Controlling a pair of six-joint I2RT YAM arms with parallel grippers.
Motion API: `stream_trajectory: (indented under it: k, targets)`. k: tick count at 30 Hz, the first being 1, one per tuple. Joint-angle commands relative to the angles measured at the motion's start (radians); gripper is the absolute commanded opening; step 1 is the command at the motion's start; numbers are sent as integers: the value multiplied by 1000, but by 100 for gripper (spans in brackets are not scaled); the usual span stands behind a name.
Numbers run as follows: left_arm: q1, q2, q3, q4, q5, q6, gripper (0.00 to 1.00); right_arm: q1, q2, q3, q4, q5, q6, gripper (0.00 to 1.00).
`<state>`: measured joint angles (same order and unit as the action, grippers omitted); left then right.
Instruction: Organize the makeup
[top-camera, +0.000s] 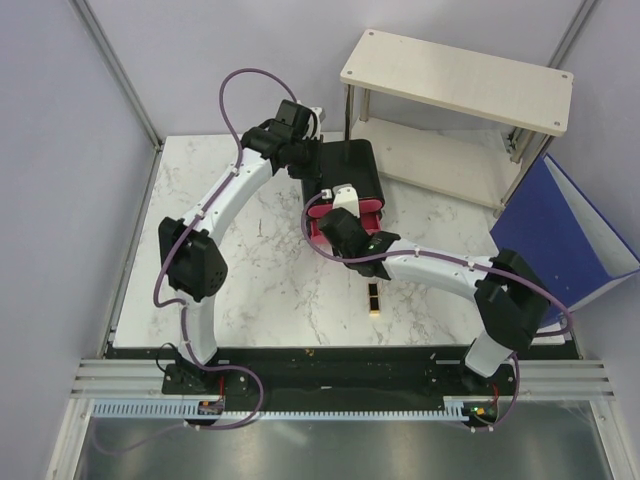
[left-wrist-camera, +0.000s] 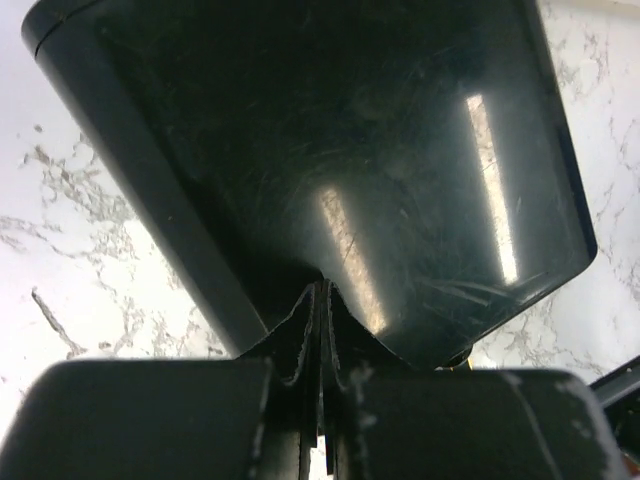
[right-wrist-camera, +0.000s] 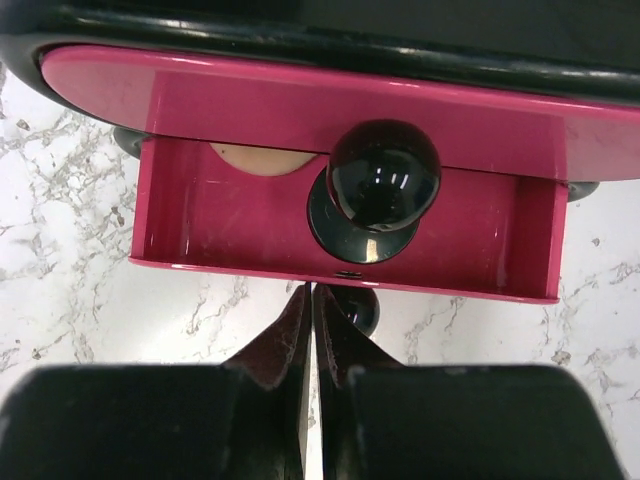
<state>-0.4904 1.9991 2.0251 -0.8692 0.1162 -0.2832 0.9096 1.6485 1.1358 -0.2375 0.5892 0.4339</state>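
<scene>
The black box (top-camera: 355, 165) stands mid-table with a pink drawer (right-wrist-camera: 190, 225) pulled out. A round peach disc (right-wrist-camera: 262, 158) lies at the drawer's back, half hidden under the closed drawer front above. That front carries a black ball knob (right-wrist-camera: 385, 178). The open drawer's own knob (right-wrist-camera: 362, 310) sits just right of my right gripper (right-wrist-camera: 311, 292), which is shut on nothing at the drawer's front edge. My left gripper (left-wrist-camera: 325, 290) is shut, its tips against the box's glossy black top (left-wrist-camera: 330, 150). A black-gold lipstick (top-camera: 373, 297) lies on the marble in front of the box.
A white two-tier shelf (top-camera: 460, 80) stands at the back right. A blue folder-like box (top-camera: 570, 230) leans at the table's right edge. White marble (top-camera: 270, 290) stretches between the arms and the near edge.
</scene>
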Motion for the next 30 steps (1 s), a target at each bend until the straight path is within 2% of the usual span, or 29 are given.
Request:
stream_trajectory:
  k: [1,11,18,21,22,25,28,30]
  targets:
    - [-16,38,11,-33,7,-24,2,-8,37,35,26,15,0,9]
    - [-17,47,20,-60,-4,-7,2,-8,85,79,53,30,-21,9]
    - [-17,55,41,-80,-4,-1,2,-9,154,131,61,96,-52,10]
    - [-17,55,41,-85,-1,-1,2,-11,186,168,64,110,-63,22]
    - [-17,56,40,-86,0,-1,2,-11,194,177,64,109,-63,35]
    - [-16,55,34,-91,-3,4,2,-11,206,206,67,104,-49,55]
    - [-17,53,30,-93,-4,6,2,-9,206,216,73,103,-24,65]
    - [-17,53,30,-94,-6,6,2,-11,200,217,72,77,-23,65]
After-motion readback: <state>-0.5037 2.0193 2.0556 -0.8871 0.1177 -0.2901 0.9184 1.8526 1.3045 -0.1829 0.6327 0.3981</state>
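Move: The lower pink drawer stands open, its front about 1 cm ahead of the right fingertips, 1 cm to their right and slightly lower. Its own black knob lies about level, 1 cm right and 2 cm below; the upper drawer's knob is some 3 cm ahead, 1 cm right and 4 cm above. Inside, the black jar sits about 3 cm ahead, 1 cm right. From the left hand the drawer front is about 10 cm back, 5 cm right and 9 cm down. The lower drawer's front is pushed in towards the black box by the right hand's shut fingertips, which go forward and left, sinking slightly, about 3 cm forward in all. Late on the hand slides farther left, past the knobs, nearly 4 cm left overall, as its fingers open to over half. The left hand stays with its shut fingertips resting on the box's lid. ##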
